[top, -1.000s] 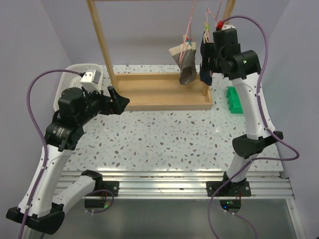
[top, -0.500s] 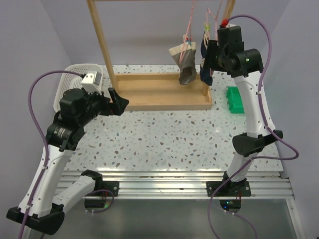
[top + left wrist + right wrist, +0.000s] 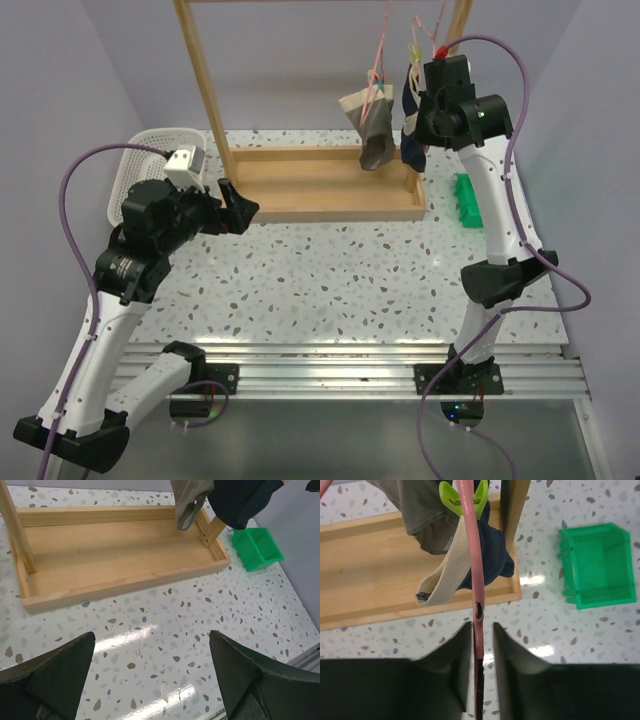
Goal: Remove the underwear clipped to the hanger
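Note:
The underwear hangs from pink hangers on the wooden rack: a dark navy pair (image 3: 411, 150) with a tan waistband (image 3: 447, 575), and a grey pair (image 3: 375, 140) to its left. In the right wrist view the navy pair (image 3: 492, 555) is pinned by a green clip (image 3: 465, 497) to a pink hanger bar (image 3: 472, 570). My right gripper (image 3: 481, 635) is raised beside the navy pair (image 3: 425, 95). Its jaws stand narrowly open on either side of that bar, the left finger against it and a slim gap on the right. My left gripper (image 3: 240, 205) hovers wide open over the table (image 3: 151, 635), holding nothing.
The rack's wooden base tray (image 3: 320, 185) lies under the hanging clothes, with uprights at both ends. A green bin (image 3: 470, 200) sits on the table right of the tray. A white basket (image 3: 150, 160) stands at the back left, behind my left arm.
My right gripper's jaws have narrowed from wide open to close around the pink hanger bar, and its wrist has shifted slightly left. The left arm has not moved.

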Robot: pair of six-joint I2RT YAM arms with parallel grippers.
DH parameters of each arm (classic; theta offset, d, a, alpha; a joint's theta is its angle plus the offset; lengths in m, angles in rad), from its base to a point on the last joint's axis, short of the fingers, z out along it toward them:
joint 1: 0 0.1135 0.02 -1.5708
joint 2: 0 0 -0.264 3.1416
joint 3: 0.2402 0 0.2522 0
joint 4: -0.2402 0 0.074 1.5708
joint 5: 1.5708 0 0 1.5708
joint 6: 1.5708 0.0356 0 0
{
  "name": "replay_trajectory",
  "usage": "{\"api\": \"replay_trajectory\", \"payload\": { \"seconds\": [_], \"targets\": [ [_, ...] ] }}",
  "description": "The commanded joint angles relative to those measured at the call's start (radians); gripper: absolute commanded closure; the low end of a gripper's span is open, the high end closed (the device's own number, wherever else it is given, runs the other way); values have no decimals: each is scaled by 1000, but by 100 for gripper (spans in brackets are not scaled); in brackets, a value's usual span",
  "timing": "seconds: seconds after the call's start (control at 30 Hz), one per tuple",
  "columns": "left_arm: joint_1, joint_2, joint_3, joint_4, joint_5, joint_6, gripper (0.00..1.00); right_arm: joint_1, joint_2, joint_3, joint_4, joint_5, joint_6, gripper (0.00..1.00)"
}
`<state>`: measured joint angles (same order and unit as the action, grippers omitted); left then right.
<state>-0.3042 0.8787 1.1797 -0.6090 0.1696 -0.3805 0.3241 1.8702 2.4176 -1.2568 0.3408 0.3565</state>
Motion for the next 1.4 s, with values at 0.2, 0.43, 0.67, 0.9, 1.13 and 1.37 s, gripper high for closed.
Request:
{"api": "replay_trajectory", "payload": {
  "seconds": [0.2, 0.43, 0.67, 0.9, 1.13, 1.37],
  "targets": [
    [-6, -30, -18, 26, 1, 17, 0, -5, -115, -86, 141, 17, -60, 100],
    [-6, -26, -22, 35, 4, 11, 0, -3, -223, -204, 370, -62, -149, 100],
    [-6, -21, -20, 34, -1, 9, 0, -3, -240, -198, 384, -68, -122, 100],
    [-6, -18, -5, 28, 1, 25, 0, -3, -391, -408, 367, -129, -74, 100],
    [-6, 17, 38, 46, 37, 34, 0, -2, -618, -652, 353, -207, -86, 100],
    [-13, 65, 46, 92, 210, 8, 0, -2, -827, -823, 248, -227, -61, 100]
  ]
}}
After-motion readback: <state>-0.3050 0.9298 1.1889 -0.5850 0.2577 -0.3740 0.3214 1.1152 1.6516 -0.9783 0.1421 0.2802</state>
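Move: The pink hanger's near strand already runs between my right fingertips, right at the hand point. The navy underwear hangs from the hanger about 10 cm ahead of that hand, 3 cm to its left and 8 cm below. The grey garment hangs some 11 cm ahead, 12 cm left and 8 cm lower. The green basket lies roughly level with my right hand, 10 cm right and 32 cm below. From my left hand the strand is about 17 cm ahead, 37 cm right and 2 cm higher. I shut my right fingers on the hanger's near strand, lift it about 6 cm while my fingertips tip up some 15 degrees, then draw it back towards me about 14 cm, sinking around 3 cm and turning slightly counter-clockwise, keeping the pinch. At the end my open left hand starts about 2 cm to the right, towards the hanger. ##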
